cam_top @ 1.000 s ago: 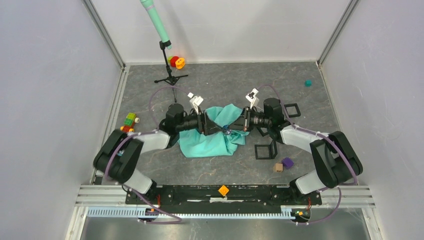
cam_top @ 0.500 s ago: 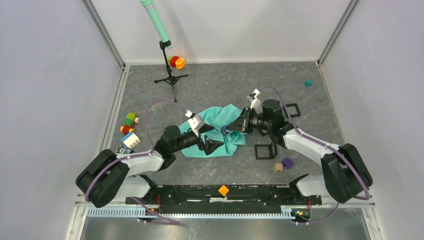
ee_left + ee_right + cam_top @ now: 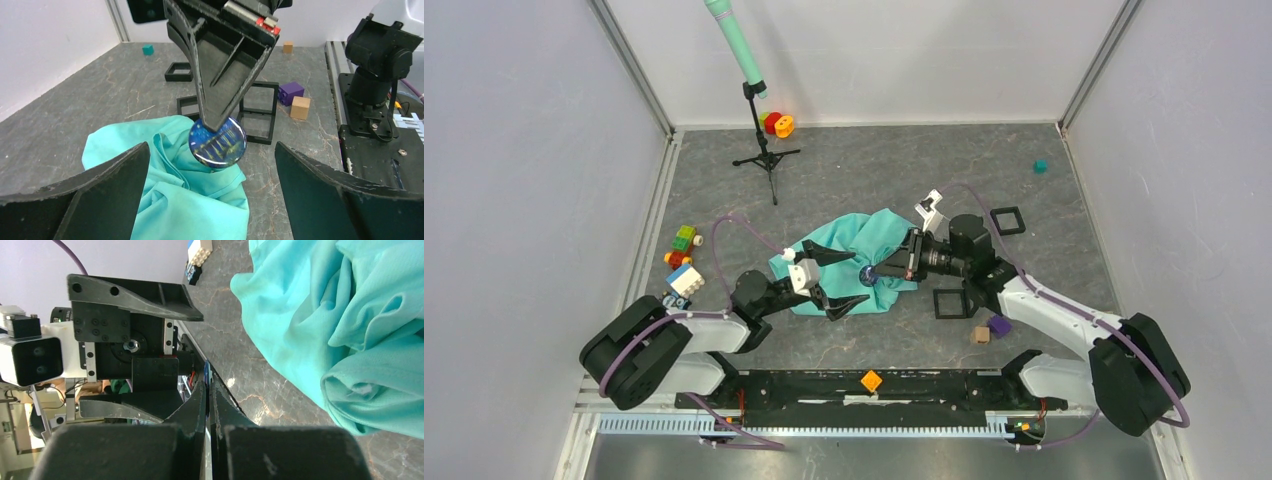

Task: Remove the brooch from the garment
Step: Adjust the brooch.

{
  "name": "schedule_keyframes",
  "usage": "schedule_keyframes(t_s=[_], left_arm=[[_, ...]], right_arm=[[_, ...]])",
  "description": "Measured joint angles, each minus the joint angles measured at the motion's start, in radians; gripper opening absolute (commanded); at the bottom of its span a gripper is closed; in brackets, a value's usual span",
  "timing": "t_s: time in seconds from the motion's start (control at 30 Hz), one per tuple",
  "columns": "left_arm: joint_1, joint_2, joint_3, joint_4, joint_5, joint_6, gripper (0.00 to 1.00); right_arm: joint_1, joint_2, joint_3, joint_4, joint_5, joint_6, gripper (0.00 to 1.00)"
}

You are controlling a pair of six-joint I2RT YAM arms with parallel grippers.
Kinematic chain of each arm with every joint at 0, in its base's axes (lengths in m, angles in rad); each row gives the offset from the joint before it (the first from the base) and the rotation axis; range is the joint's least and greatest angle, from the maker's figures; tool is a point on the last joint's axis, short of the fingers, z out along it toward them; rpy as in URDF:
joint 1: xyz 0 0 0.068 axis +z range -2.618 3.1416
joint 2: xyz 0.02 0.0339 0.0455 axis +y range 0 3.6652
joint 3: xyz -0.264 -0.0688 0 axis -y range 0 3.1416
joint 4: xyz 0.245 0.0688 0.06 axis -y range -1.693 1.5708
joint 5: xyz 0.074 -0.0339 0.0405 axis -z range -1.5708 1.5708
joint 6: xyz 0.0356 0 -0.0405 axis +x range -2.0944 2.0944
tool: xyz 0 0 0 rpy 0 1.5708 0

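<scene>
The garment [image 3: 849, 250], a crumpled turquoise T-shirt, lies mid-table. The brooch [image 3: 217, 141] is a round blue badge with yellow streaks. My right gripper [image 3: 876, 271] is shut on its upper edge and holds it well above the cloth. In the right wrist view the brooch [image 3: 206, 374] shows edge-on between the closed fingertips [image 3: 200, 395], apart from the garment [image 3: 340, 330]. My left gripper [image 3: 836, 284] stands wide open on the near left of the garment [image 3: 170, 195], facing the brooch, its fingers [image 3: 110, 185] empty.
Black square frames [image 3: 954, 302] [image 3: 1008, 220] lie right of the garment, with a purple cube [image 3: 999, 325] and a tan cube [image 3: 980, 335] nearer. A teal cube [image 3: 1041, 166] sits far right. Toy bricks [image 3: 684, 242] [image 3: 686, 280] lie left; a tripod stand [image 3: 762, 150] and coloured rings [image 3: 777, 124] stand at the back.
The left gripper has opened wide and moved slightly nearer, its fingers now on either side of the brooch. The right gripper, still shut on the brooch, has shifted slightly nearer.
</scene>
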Motion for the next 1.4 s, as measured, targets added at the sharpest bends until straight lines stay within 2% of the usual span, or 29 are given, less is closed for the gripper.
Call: schedule_keyframes(t_s=[0.17, 0.37, 0.53, 0.73, 0.93, 1.03, 1.3, 1.4], left_arm=[[-0.002, -0.015, -0.008, 0.020, 0.023, 0.025, 0.92], [-0.002, -0.018, -0.009, 0.020, 0.047, 0.045, 0.91], [-0.005, -0.022, -0.009, 0.019, 0.060, 0.055, 0.82], [-0.006, -0.025, -0.009, 0.019, 0.077, 0.064, 0.77], [-0.013, -0.036, -0.009, 0.019, 0.081, 0.068, 0.77], [-0.013, -0.040, -0.009, 0.019, 0.093, 0.072, 0.59], [-0.016, -0.051, -0.009, 0.015, 0.099, 0.084, 0.54], [-0.016, -0.054, -0.009, 0.011, 0.099, 0.085, 0.47]], right_arm=[[0.035, 0.000, -0.029, 0.036, 0.000, 0.033, 0.00], [0.074, 0.000, -0.042, 0.121, 0.000, 0.077, 0.00], [0.083, 0.000, -0.047, 0.153, 0.000, 0.102, 0.00], [0.095, 0.004, -0.048, 0.197, 0.000, 0.122, 0.00], [0.107, 0.025, -0.056, 0.226, 0.000, 0.142, 0.00], [0.109, 0.032, -0.061, 0.238, 0.000, 0.148, 0.00], [0.113, 0.034, -0.061, 0.253, -0.003, 0.158, 0.00], [0.113, 0.036, -0.063, 0.257, -0.004, 0.163, 0.07]])
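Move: Just off the left fingertips, the brooch is about 3 cm to the left hand's right, some 1 cm farther out and level with it; the garment's middle lies roughly 6 cm ahead of that hand, straight out, and 15 cm below. The shut right fingers already hold the brooch, 2 cm to their left. From the right hand the left gripper's open mouth is about 5 cm left and 1 cm back, level; a black frame lies 16 cm right, 3 cm back, 16 cm down. Carrying the brooch into the left gripper's mouth, the right hand goes about 3 cm left and as much back, rising a little and rolling slightly, its fingers still shut on the brooch. The left hand eases about 2 cm back and 1.5 cm up, and its wide-open fingers close to about half, coming onto opposite edges of the brooch. ##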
